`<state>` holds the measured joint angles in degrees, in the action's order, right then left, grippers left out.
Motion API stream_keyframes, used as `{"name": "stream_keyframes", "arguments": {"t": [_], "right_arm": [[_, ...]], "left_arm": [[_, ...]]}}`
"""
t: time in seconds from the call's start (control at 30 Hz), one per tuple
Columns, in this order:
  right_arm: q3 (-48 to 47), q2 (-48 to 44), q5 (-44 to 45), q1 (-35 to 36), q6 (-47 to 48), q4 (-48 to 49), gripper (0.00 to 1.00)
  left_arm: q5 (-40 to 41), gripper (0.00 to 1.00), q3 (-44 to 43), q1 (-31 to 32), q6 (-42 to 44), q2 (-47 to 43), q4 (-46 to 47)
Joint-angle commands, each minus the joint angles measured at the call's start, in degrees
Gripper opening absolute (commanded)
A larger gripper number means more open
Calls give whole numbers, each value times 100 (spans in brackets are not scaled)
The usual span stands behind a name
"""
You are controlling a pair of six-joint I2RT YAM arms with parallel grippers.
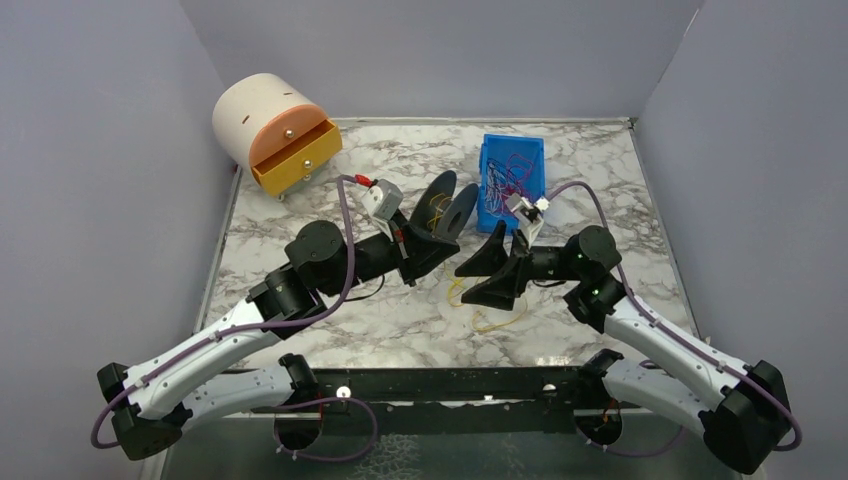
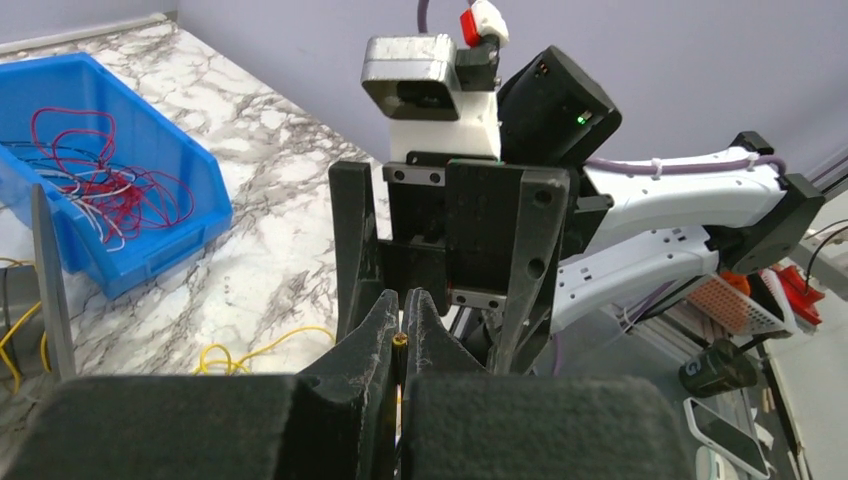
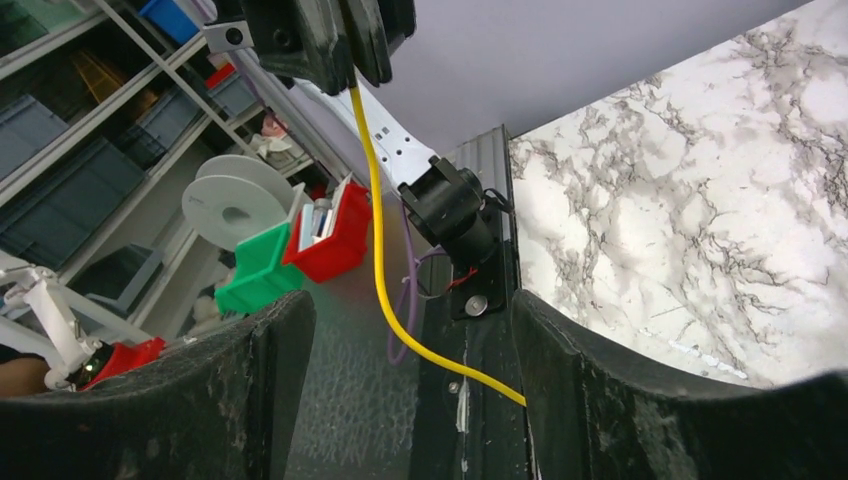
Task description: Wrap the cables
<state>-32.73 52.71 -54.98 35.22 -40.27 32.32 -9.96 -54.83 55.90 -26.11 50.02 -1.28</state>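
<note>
A thin yellow cable [image 3: 375, 200] hangs from my left gripper [image 2: 401, 315], which is shut on its end. The cable drops between the wide-apart fingers of my right gripper [image 3: 410, 345] and touches the right-hand finger [image 3: 600, 400]. In the top view the two grippers face each other at mid-table, left gripper [image 1: 443, 250] and right gripper [image 1: 480, 275]. More of the yellow cable [image 1: 482, 308] lies in loops on the marble below them. A dark grey spool [image 1: 448, 205] with some yellow wire on it stands just behind the left gripper.
A blue bin [image 1: 490, 215] holding tangled red and purple cables [image 2: 100, 195] sits at the back centre-right. A cream round drawer unit [image 1: 262, 118] with its yellow drawer pulled out stands at the back left. Grey walls enclose three sides of the table.
</note>
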Motion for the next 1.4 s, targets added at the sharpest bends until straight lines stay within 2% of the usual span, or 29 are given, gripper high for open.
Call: {"name": "stream_keyframes", "arguments": {"t": [0.0,0.2,0.3,0.43,0.47,0.53,0.57,0.7,0.77,0.93,1.07,1.23,1.37], "right_arm": [[-153,127,45,160,201,484,75],[-45,207,104,298,181,581,67],[-6,145,170,308,241,485,59],[72,24,316,310,307,391,35],[93,-10,358,305,321,364,27],[105,-65,448,310,363,278,3],[94,-96,474,310,400,216,1],[-104,-398,693,309,755,-424,1],[-163,-549,788,310,897,-674,1],[-443,-711,915,303,1370,-1546,1],[-653,-773,972,310,1582,-1989,1],[-920,-808,1116,305,1850,-2551,1],[-1194,-741,1056,305,2182,-3130,1]], "left_arm": [[90,0,80,18,-282,-144,519],[314,0,291,18,-326,-305,805],[403,0,381,18,-383,-381,914],[445,0,455,18,-396,-418,937],[475,0,482,18,-407,-433,953],[527,0,519,18,-433,-457,986],[537,0,521,18,-426,-470,988],[609,1,486,22,-405,-522,850],[704,8,464,22,-364,-571,762],[989,43,308,18,-76,-720,392],[1711,61,67,18,337,-956,-169],[2483,70,-209,18,817,-1329,-899],[2642,73,-473,18,1160,-1431,-1506]]}}
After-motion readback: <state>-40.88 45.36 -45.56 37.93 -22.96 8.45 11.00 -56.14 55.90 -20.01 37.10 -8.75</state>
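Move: The right gripper, open, has the yellow cable between its fingers; the stretch it will pinch lies about 1 cm to its left and 1 cm back, at its own height. From the left hand, which holds the cable near its end, that stretch is about 8 cm below, 3 cm back and 1 cm to the left. From the right hand, the spool stands about 21 cm ahead, 4 cm left and 22 cm lower, the loose cable loops lie 4 cm ahead, 6 cm right and 30 cm down, and the blue bin 33 cm ahead, 13 cm right and 27 cm down. The right hand eases about 1 cm left and shuts its fingers on the hanging yellow cable below the left gripper, then draws back right and up by about 2 cm each with the cable pinched. The left hand rises about 1 cm and keeps its hold until the right has closed, then opens wide, lets go of the cable end and pulls away some 9 cm to the left, rising a few centimetres more, edging forward and turning about 20 degrees counter-clockwise. ##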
